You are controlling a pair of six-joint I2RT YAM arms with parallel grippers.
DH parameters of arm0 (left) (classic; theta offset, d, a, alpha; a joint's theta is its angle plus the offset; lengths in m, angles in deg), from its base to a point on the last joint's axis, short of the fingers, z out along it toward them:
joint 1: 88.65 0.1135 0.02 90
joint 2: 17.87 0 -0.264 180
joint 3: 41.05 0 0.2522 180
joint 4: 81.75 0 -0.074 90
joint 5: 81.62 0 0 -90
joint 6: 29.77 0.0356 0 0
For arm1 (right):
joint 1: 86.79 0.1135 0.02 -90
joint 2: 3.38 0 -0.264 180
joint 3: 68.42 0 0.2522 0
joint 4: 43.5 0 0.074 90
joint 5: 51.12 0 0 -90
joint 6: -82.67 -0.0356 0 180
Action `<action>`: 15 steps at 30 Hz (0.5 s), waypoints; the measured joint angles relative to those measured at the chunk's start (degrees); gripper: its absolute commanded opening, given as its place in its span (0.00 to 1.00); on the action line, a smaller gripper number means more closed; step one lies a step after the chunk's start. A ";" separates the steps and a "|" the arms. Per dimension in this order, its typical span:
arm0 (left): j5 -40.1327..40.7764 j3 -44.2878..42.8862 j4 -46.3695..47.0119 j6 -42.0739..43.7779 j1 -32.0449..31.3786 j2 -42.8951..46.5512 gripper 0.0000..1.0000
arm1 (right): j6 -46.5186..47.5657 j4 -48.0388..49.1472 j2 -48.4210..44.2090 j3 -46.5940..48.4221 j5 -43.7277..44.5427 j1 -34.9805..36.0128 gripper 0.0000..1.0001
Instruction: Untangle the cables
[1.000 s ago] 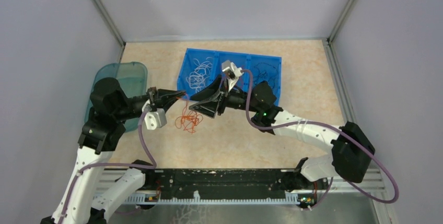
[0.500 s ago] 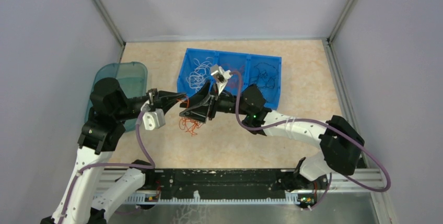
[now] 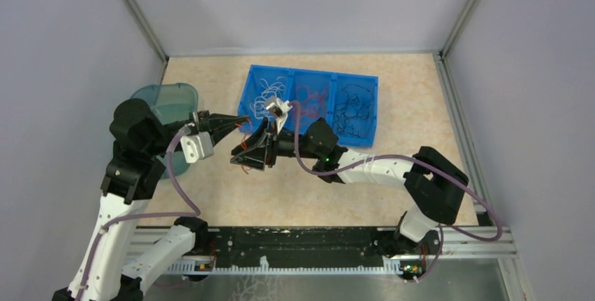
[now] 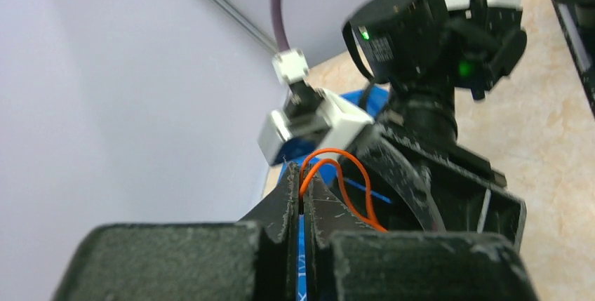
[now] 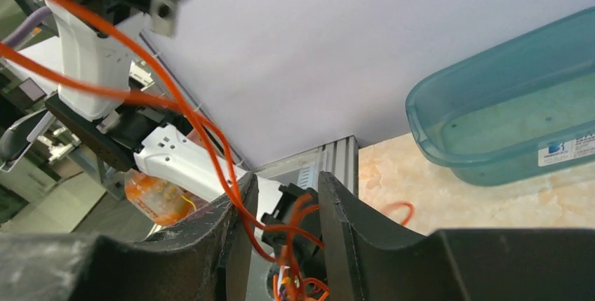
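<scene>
A bunch of thin orange cables point(image 3: 243, 144) hangs between my two grippers above the table. My left gripper point(image 3: 238, 120) point(image 4: 302, 190) is shut on a loop of orange cable point(image 4: 353, 177) at its tips. Close in front of it, my right gripper point(image 3: 240, 158) point(image 5: 285, 187) stands open, a gap between its fingers. Several orange cables point(image 5: 210, 143) run through that gap, one lying against the left finger point(image 5: 235, 210). A blue tray point(image 3: 372, 115) behind holds white cables point(image 3: 265, 95), red cables point(image 3: 309, 97) and black cables point(image 3: 353, 104), one colour in each compartment.
A teal translucent bin point(image 3: 175, 101) point(image 5: 516, 122) sits at the table's left, behind the left arm. One orange strand point(image 5: 397, 209) of the bunch hangs in the air. Grey walls close in the back and both sides.
My right arm has swung left, up to the left gripper, and its jaws have narrowed around the orange strands. The left gripper has risen a little and the bunch has lifted off the table.
</scene>
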 measured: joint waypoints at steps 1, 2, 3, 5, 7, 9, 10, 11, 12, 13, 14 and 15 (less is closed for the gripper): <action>-0.09 -0.55 1.05 -1.51 0.00 -0.31 0.02 | -0.28 0.39 0.52 0.00 -0.07 0.00 0.38; -0.20 -1.05 2.36 -3.34 0.00 -0.61 0.02 | -0.68 0.83 1.03 0.00 -0.09 0.00 0.38; -0.26 -1.57 3.54 -5.25 0.00 -0.85 0.02 | -0.87 1.09 1.38 0.00 -0.17 0.00 0.37; -0.46 -2.45 5.73 -8.50 0.00 -1.38 0.02 | -1.31 1.70 1.62 -0.07 -0.22 0.00 0.37; -0.63 -3.37 7.65 -11.37 0.00 -1.88 0.02 | -1.70 2.99 1.64 -0.37 -0.31 0.00 0.37; -0.68 -4.42 9.70 -14.40 0.00 -2.51 0.02 | -1.99 4.02 1.64 -0.85 -0.39 0.02 0.37; -0.68 -4.81 10.58 -15.45 0.00 -2.80 0.02 | -2.16 4.72 1.64 -1.22 -0.37 0.02 0.36; -0.68 -5.33 11.45 -16.68 0.00 -3.13 0.02 | -2.34 5.14 1.64 -1.73 -0.37 0.07 0.36; -0.66 -5.81 12.50 -17.97 0.00 -3.48 0.01 | -2.58 5.66 1.64 -2.27 -0.33 0.11 0.36; -0.66 -6.34 13.40 -19.17 0.00 -3.78 0.01 | -2.73 5.90 1.66 -2.71 -0.35 0.17 0.36; -0.63 -6.69 14.40 -20.04 0.00 -4.04 0.01 | -2.82 6.08 1.66 -3.19 -0.37 0.24 0.36; -0.63 -7.15 15.26 -21.16 0.00 -4.35 0.01 | -2.91 6.36 1.66 -3.76 -0.35 0.26 0.36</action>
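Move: The left hand still pinches the top of the orange cable; the tangle's middle hangs about 11 cm below, 4 cm back and 3 cm to its left. The right hand, part-open, has the tangle between and just under its fingertips, about 2 cm down. From the left hand, both near table level some 38 cm below, the white cables lie about 28 cm ahead and 2 cm right, the teal tray roughly 18 cm ahead and 33 cm left. Upward goes the left hand, quickly and steadily by about 7 cm, its right-pointing fingers tipping up some 10 degrees while they keep hold of the orange cable and draw it away from the right hand. The right hand stays nearly in place at the strands, sinking roughly 2 cm late on with fingers still part-open. ##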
